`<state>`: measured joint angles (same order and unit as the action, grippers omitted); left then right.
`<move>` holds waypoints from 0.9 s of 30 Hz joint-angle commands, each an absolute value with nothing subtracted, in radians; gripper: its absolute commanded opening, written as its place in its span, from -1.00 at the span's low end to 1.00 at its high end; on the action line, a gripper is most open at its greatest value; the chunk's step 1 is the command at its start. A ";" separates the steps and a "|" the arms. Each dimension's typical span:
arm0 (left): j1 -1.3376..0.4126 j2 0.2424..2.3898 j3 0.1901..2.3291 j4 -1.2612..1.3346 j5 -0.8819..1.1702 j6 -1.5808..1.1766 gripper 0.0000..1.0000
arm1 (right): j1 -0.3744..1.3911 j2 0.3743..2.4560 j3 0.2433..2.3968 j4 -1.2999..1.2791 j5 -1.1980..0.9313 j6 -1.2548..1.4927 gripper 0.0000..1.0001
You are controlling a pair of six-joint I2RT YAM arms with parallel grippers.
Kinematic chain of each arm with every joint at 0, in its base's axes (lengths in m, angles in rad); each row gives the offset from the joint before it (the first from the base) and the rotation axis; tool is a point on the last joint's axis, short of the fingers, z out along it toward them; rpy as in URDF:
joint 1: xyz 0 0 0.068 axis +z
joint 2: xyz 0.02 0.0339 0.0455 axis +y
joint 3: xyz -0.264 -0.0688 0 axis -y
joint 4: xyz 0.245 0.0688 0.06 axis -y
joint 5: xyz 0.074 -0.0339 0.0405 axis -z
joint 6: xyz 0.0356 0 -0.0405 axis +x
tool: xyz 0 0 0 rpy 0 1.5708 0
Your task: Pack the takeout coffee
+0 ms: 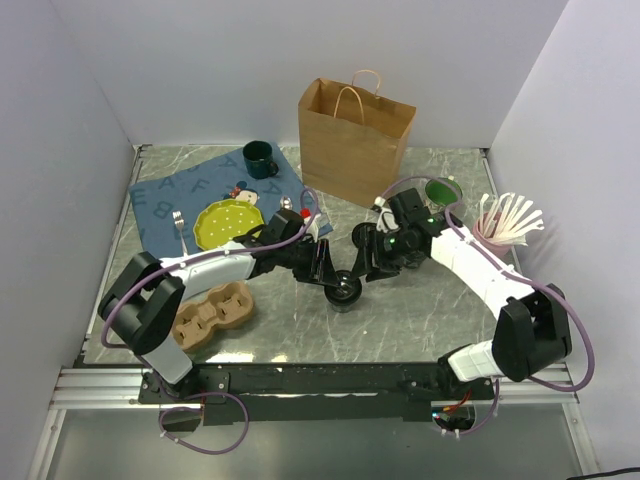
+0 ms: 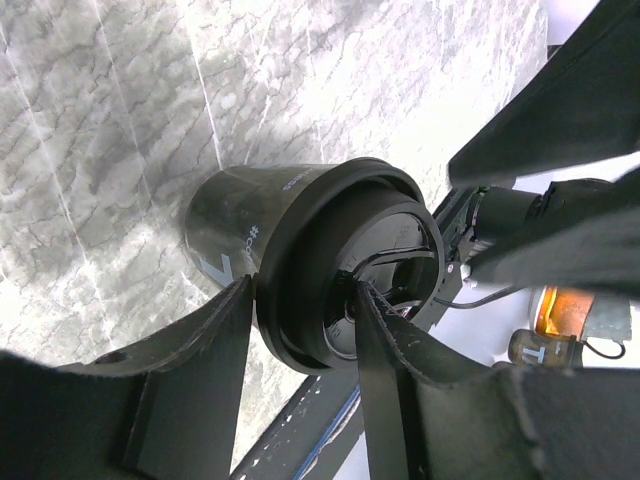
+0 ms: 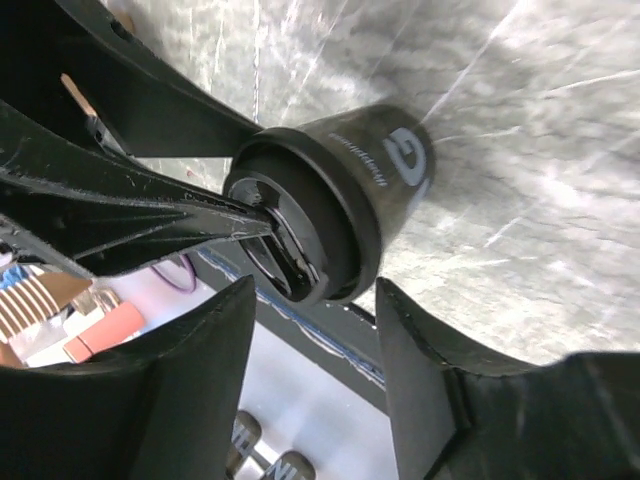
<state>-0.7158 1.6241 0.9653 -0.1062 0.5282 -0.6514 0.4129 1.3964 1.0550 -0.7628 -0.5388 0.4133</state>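
Observation:
The takeout coffee (image 1: 345,290), a short dark cup with a black lid, stands on the marble table between my two grippers. My left gripper (image 1: 335,275) comes in from the left. In the left wrist view it (image 2: 303,290) is part open at the lid's rim of the takeout coffee (image 2: 300,230), one finger outside the rim and the other across the lid's top. My right gripper (image 1: 368,268) is just right of the cup. In the right wrist view it (image 3: 315,290) is open, and the takeout coffee (image 3: 370,190) lies beyond its fingertips, untouched. The brown paper bag (image 1: 355,140) stands open at the back.
A blue mat (image 1: 170,200) at back left bears a yellow-green plate (image 1: 228,222), a fork (image 1: 180,222) and a dark green mug (image 1: 260,158). A cardboard cup carrier (image 1: 212,315) lies front left. A white mug with green inside (image 1: 440,190) and a cup of white utensils (image 1: 500,225) stand right.

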 commanded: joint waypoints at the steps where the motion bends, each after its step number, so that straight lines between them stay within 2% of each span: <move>1: -0.715 1.693 0.936 -0.221 0.414 -0.598 -0.05 | 0.368 1.370 1.074 -0.775 -0.537 0.379 0.09; 5: -0.715 1.700 0.942 -0.227 0.413 -0.597 -0.06 | 0.359 1.384 1.068 -0.762 -0.534 0.365 -0.02; 9: -0.715 1.706 0.948 -0.236 0.417 -0.597 -0.07 | 0.359 1.396 1.057 -0.747 -0.502 0.360 -0.25; 17: -0.715 1.707 0.953 -0.250 0.410 -0.595 -0.07 | 0.360 1.436 1.014 -0.681 -0.534 0.360 -0.28; 27: -0.715 1.726 0.931 -0.247 0.400 -0.607 -0.09 | 0.359 1.477 0.928 -0.597 -0.499 0.382 -0.46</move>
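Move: For the right hand, the middle of the black lid sitting on the coffee cup lies about 3 cm to its left, 2 cm back and 4 cm below. The spare lid on the table is some 11 cm ahead of this hand, 3 cm to its right and 12 cm down; the second cup is about 9 cm ahead, 13 cm right and 8 cm down. For the left hand, already on the lid, the lid's middle lies about 3 cm right, 1 cm back and 1 cm down. The left hand stays put and keeps its pinch on the near-left part of the lid's rim, steadying the cup, while the right hand first shifts level by about 2 cm, forward and to its right, out over the far-right side of the lid. From there it sinks some 3 cm with hardly any turn, its fingers closing to about half their earlier gap, until their tips come down onto the lid's rim beside the left hand's fingers. ##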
